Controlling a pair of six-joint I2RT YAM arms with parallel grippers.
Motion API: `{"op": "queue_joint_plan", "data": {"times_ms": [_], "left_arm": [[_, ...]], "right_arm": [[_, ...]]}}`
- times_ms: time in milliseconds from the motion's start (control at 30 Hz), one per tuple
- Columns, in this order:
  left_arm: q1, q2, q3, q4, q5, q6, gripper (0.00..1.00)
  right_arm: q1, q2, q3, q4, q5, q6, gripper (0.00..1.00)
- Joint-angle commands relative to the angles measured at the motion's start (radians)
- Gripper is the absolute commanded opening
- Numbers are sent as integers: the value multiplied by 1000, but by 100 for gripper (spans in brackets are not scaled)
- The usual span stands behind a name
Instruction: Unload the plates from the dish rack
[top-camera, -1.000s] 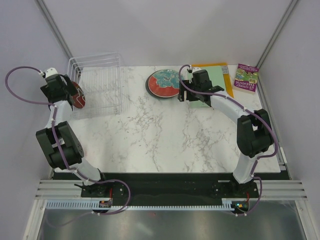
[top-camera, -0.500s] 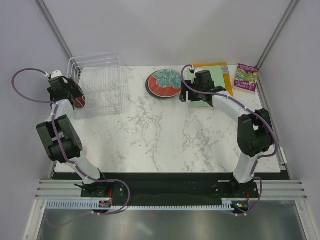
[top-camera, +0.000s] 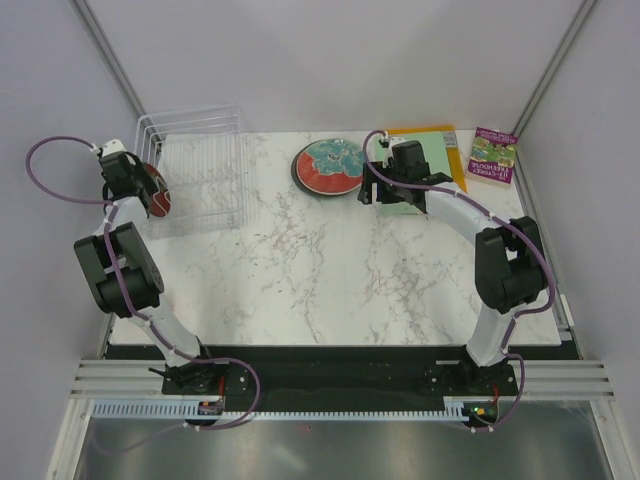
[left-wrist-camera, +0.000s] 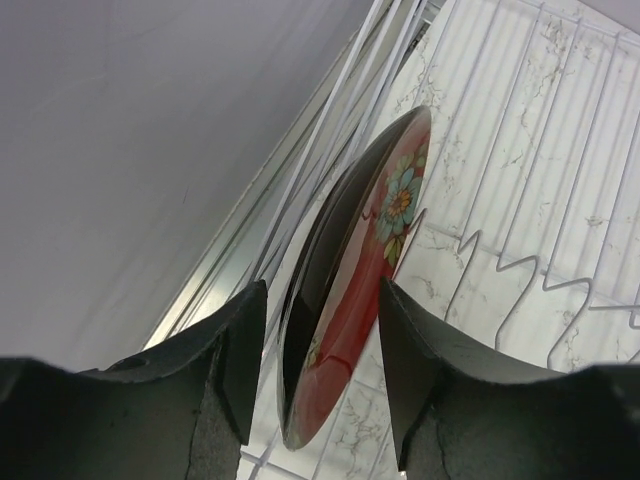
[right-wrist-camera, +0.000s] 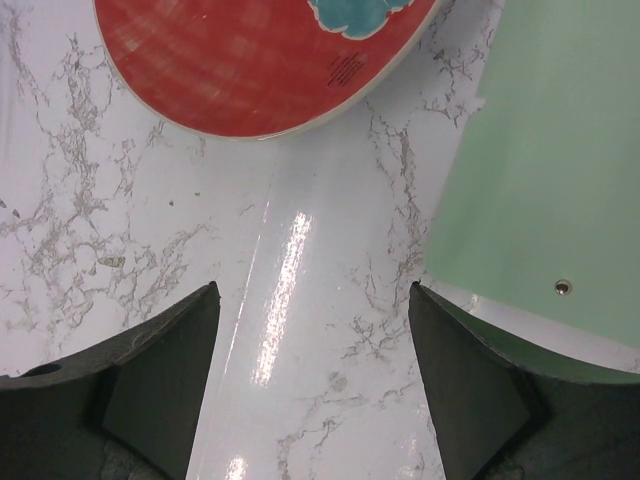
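Note:
A red plate (left-wrist-camera: 370, 240) with a blue flower and a dark back stands on edge at the left end of the white wire dish rack (top-camera: 200, 170). My left gripper (left-wrist-camera: 320, 300) straddles its lower rim, open, with a small gap on each side. The same plate (top-camera: 155, 197) and the left gripper (top-camera: 140, 188) show in the top view. Another red plate (top-camera: 328, 166) with a teal pattern lies flat on the table, a dark rim showing under it. My right gripper (right-wrist-camera: 315, 300) hangs open over bare marble just in front of that plate (right-wrist-camera: 250, 60).
A light-green mat (right-wrist-camera: 550, 150) lies right of the right gripper, on an orange sheet (top-camera: 458, 150) at the back. A purple book (top-camera: 492, 155) sits at the back right corner. The rack's wire slots (left-wrist-camera: 497, 262) stand right of the held-between plate. Side walls are close.
The left gripper has moved in over the plate's edge and its jaws have narrowed around it. The right gripper stayed almost still.

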Motion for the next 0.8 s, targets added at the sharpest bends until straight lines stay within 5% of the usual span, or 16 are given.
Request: {"op": "queue_joint_plan", "data": {"times_ms": [0, 500, 767], "left_arm": [[6, 27, -1, 102, -13, -21, 52], [0, -25, -46, 199, 10, 3, 5], [-35, -49, -7, 175, -8, 43, 2]], "right_arm": [[-6, 24, -1, 30, -20, -3, 83], [-6, 50, 4, 36, -43, 5, 83], [-6, 54, 4, 38, -43, 7, 83]]}}
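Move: Down in the rack's left end, the red plate stands on edge, already between the left hand's open fingers; its middle is roughly 4 cm ahead, 2 cm right and 6 cm below. The rack's left rails run some 3 cm to the hand's left, about 5 cm ahead, while the rack's middle is roughly 12 cm right and 9 cm ahead, 10 cm down. From the right hand the red plate is about 58 cm left and 2 cm ahead, slightly lower. Sinking about 1 cm with a slight drift to the left, the left hand shuts its fingers across the red plate's near upper rim, one pad on the red face and the other on the dark back, where they stop and keep pinching; the wrist barely turns. Meanwhile the open right hand lowers some 2 cm over the bare tabletop, then stays. ##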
